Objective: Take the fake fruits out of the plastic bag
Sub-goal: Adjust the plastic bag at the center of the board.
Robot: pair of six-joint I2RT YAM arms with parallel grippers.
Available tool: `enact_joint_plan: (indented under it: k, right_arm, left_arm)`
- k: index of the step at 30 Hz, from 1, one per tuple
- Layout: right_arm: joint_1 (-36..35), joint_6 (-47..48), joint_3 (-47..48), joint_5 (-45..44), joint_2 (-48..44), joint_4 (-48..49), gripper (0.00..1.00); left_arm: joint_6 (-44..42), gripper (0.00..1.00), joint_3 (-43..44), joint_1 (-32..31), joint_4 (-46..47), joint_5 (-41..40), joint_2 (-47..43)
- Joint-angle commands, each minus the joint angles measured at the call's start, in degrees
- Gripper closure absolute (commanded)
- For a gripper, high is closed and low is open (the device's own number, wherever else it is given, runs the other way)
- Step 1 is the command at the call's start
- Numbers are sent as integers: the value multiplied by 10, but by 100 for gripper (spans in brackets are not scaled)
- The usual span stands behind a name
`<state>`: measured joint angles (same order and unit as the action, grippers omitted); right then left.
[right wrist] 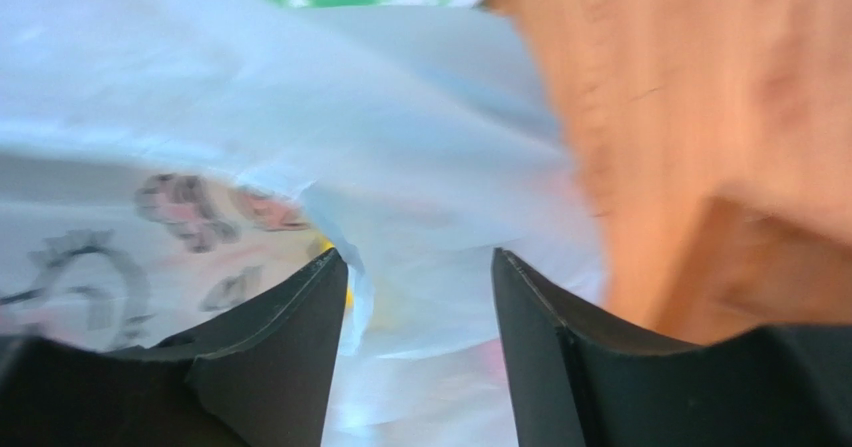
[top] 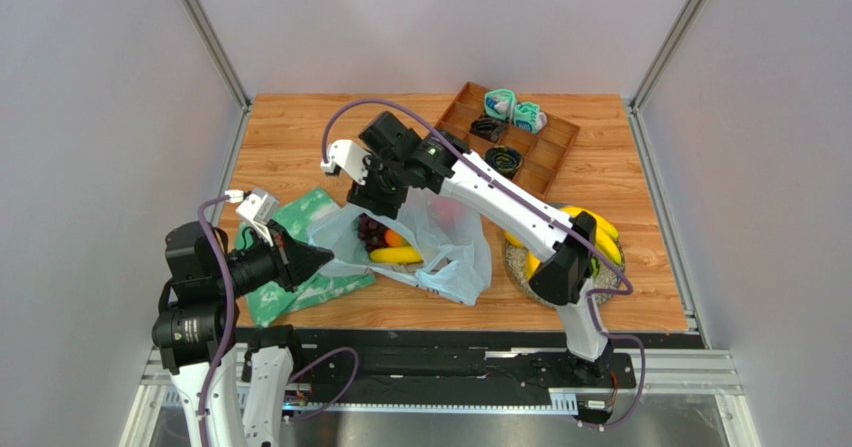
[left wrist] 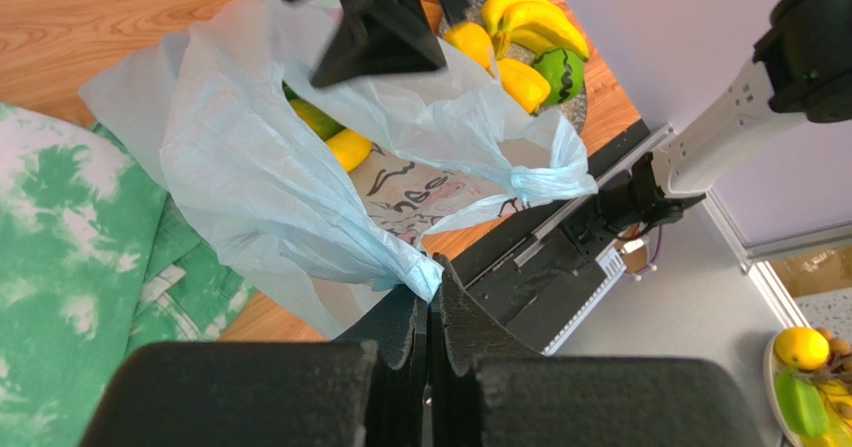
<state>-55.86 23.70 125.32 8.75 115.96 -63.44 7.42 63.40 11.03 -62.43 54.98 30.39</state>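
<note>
The pale-blue plastic bag (top: 440, 252) lies at the table's front middle with its mouth open to the left. Inside it show purple grapes (top: 371, 231), an orange (top: 396, 237), a yellow fruit (top: 396, 255) and something pink (top: 447, 213). My left gripper (top: 322, 257) is shut on the bag's knotted handle (left wrist: 420, 272) and holds it up. My right gripper (top: 376, 199) is open and empty, right over the bag's mouth; its wrist view is blurred, showing fingers (right wrist: 300, 307) apart over the plastic (right wrist: 430, 197). A banana bunch (top: 592, 229) lies on the plate (top: 516, 263).
A green-and-white cloth (top: 300, 219) lies under the bag's left side. A wooden divided tray (top: 548, 152) with teal and black items stands at the back right. In the left wrist view a green fruit (left wrist: 560, 69) and yellow fruits (left wrist: 522, 82) lie beside the bananas.
</note>
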Motion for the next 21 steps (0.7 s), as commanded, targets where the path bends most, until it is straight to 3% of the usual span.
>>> enact_joint_plan:
  k: [1,6,14,17,19,21]
  right_arm:
    - [4,197,43,-110,82,-194,41]
    - [24,245,-20,-96,18,-120,45]
    - [22,235,-104,48,-140,-45,43]
    - [9,198,-148,15,-145,-19,28]
    - [10,172,-149,13,-132,-50,25]
    - [10,143,-146,24,-112,-99,10]
  left_arm:
    - [-14,100,-26,5,1,16,-8]
    - [-5,100,-21,6,12,0,-1]
    - [15,100,-22,5,28,4,15]
    - [24,100,-25,5,46,12,26]
    - [32,100,-24,5,55,13,32]
    - [34,100,-19,5,57,14,41]
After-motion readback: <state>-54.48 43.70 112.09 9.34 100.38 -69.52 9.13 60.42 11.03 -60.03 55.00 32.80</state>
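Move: Below and slightly behind the right hand sits the plastic bag, its middle some 4 cm back, 5 cm to the right and 15 cm down. Inside it the banana lies about 5 cm back and 2 cm right of that hand, the grapes 1 cm back and 3 cm left; the green cloth is 5 cm back and 17 cm left. From the left hand, which already pinches one bag handle, the bag's middle is roughly 8 cm ahead, 14 cm right and 25 cm below. Sweeping about 7 cm to the right across the bag's mouth, the right hand first noses forward, dips some 7 cm with its fingers tipping more steeply down against the bag film, then climbs clear again, drawing back and spreading its fingers wider as it turns counter-clockwise. The left hand keeps its pinch on the handle and sinks a centimetre or so. ##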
